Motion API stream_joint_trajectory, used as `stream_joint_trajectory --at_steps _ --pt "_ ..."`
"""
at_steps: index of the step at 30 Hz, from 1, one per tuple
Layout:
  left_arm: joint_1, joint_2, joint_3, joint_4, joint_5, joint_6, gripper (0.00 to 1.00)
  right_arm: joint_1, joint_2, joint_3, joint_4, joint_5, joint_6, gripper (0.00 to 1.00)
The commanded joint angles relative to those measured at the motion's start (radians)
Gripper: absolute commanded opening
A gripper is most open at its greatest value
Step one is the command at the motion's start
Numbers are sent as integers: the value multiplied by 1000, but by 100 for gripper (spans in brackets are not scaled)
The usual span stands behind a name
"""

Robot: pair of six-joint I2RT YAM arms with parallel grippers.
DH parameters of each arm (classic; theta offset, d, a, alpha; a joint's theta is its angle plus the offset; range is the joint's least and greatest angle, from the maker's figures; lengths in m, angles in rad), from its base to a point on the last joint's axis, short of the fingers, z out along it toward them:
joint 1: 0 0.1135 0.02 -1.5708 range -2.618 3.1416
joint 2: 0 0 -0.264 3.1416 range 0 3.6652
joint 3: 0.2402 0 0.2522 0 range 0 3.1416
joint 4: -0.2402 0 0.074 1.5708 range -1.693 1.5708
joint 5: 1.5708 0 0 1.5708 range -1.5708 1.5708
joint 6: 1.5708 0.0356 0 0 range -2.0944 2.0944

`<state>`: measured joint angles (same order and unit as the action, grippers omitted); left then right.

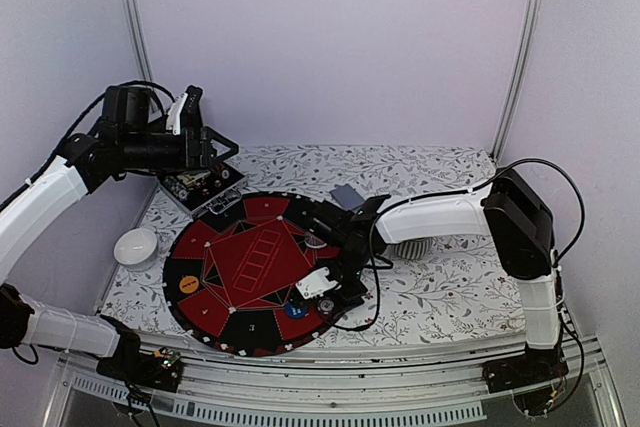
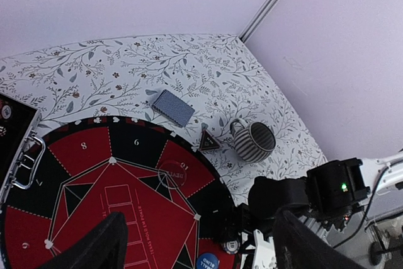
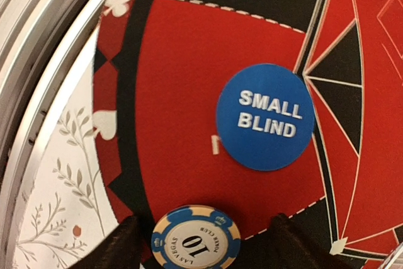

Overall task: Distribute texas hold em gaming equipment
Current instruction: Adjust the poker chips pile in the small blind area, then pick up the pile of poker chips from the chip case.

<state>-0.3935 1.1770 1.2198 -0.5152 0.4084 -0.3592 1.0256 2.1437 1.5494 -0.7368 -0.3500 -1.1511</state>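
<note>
A "10" poker chip (image 3: 196, 237) with blue and cream edge stripes lies flat on the round red-and-black poker mat (image 3: 182, 80). My right gripper (image 3: 204, 247) is open, one finger on each side of the chip, low over the mat's near right part (image 1: 326, 299). A blue "SMALL BLIND" button (image 3: 265, 116) lies just left of it. An orange button (image 1: 187, 285) rests on the mat's left part and a clear dealer button (image 2: 171, 171) on its far right. The grey-blue card deck (image 2: 172, 106) lies on the floral cloth. My left gripper (image 2: 201, 250) hangs open and empty, high at the left.
A black hinged case (image 1: 200, 187) sits open at the mat's far left edge, under the left gripper (image 1: 222, 147). A striped cup (image 2: 255, 140) and a small black triangle (image 2: 209, 140) stand right of the mat. A white round dish (image 1: 135, 245) lies left of it.
</note>
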Motion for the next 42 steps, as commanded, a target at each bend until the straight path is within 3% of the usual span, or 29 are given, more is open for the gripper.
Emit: stream_joint_trajectory --at_steps 1,5,12,16,20,23,26,29,33,42 --pt "14 -4 -12 -14 -8 16 82 4 -30 -20 1 25 3 82" --pt "16 6 -21 -6 -17 16 82 7 -70 -18 20 0 21 100" --pt "42 70 -44 8 -159 9 82 10 -265 -71 304 11 190 99" --pt "91 167 -29 -44 -304 -5 81 -27 -407 -135 549 153 403 99" --pt "163 286 13 -45 -417 1 81 -124 -498 -140 647 180 639 99" --pt "221 394 75 -39 -541 25 68 -173 -536 -149 657 191 770 99" --pt "256 546 184 -65 -685 92 53 -183 -564 -192 671 194 769 99" --pt "281 737 386 -232 -762 148 45 -182 -591 -233 678 199 762 99" --pt "287 937 544 -354 -889 201 43 -183 -634 -289 693 196 743 99" --pt "324 1093 710 -395 -942 260 40 -183 -663 -333 731 183 717 99"
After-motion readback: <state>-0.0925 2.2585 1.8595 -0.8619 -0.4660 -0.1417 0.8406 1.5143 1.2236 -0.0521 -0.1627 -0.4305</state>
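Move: The row of chips along the left side of the case lies about 22 cm ahead of the left hand, 26 cm to its left and 28 cm below. The card box is some 6 cm right of that row and 6 farther out, the dice about 9 cm right of it and 1 farther out. The poker chips pile sits right between the right fingertips, 1 cm lower; the SMALL BLIND button is 7 cm left of the pile and 1 nearer. Open the right fingers the rest of the way around the pile, then lift clear, up about 26 cm and forward 12, swinging the fingers from down to left and outward. Meanwhile bring the left gripper down some 26 cm, left and forward over the open case towards its left chip row, tipping the fingers downward and narrowing them to about half. ##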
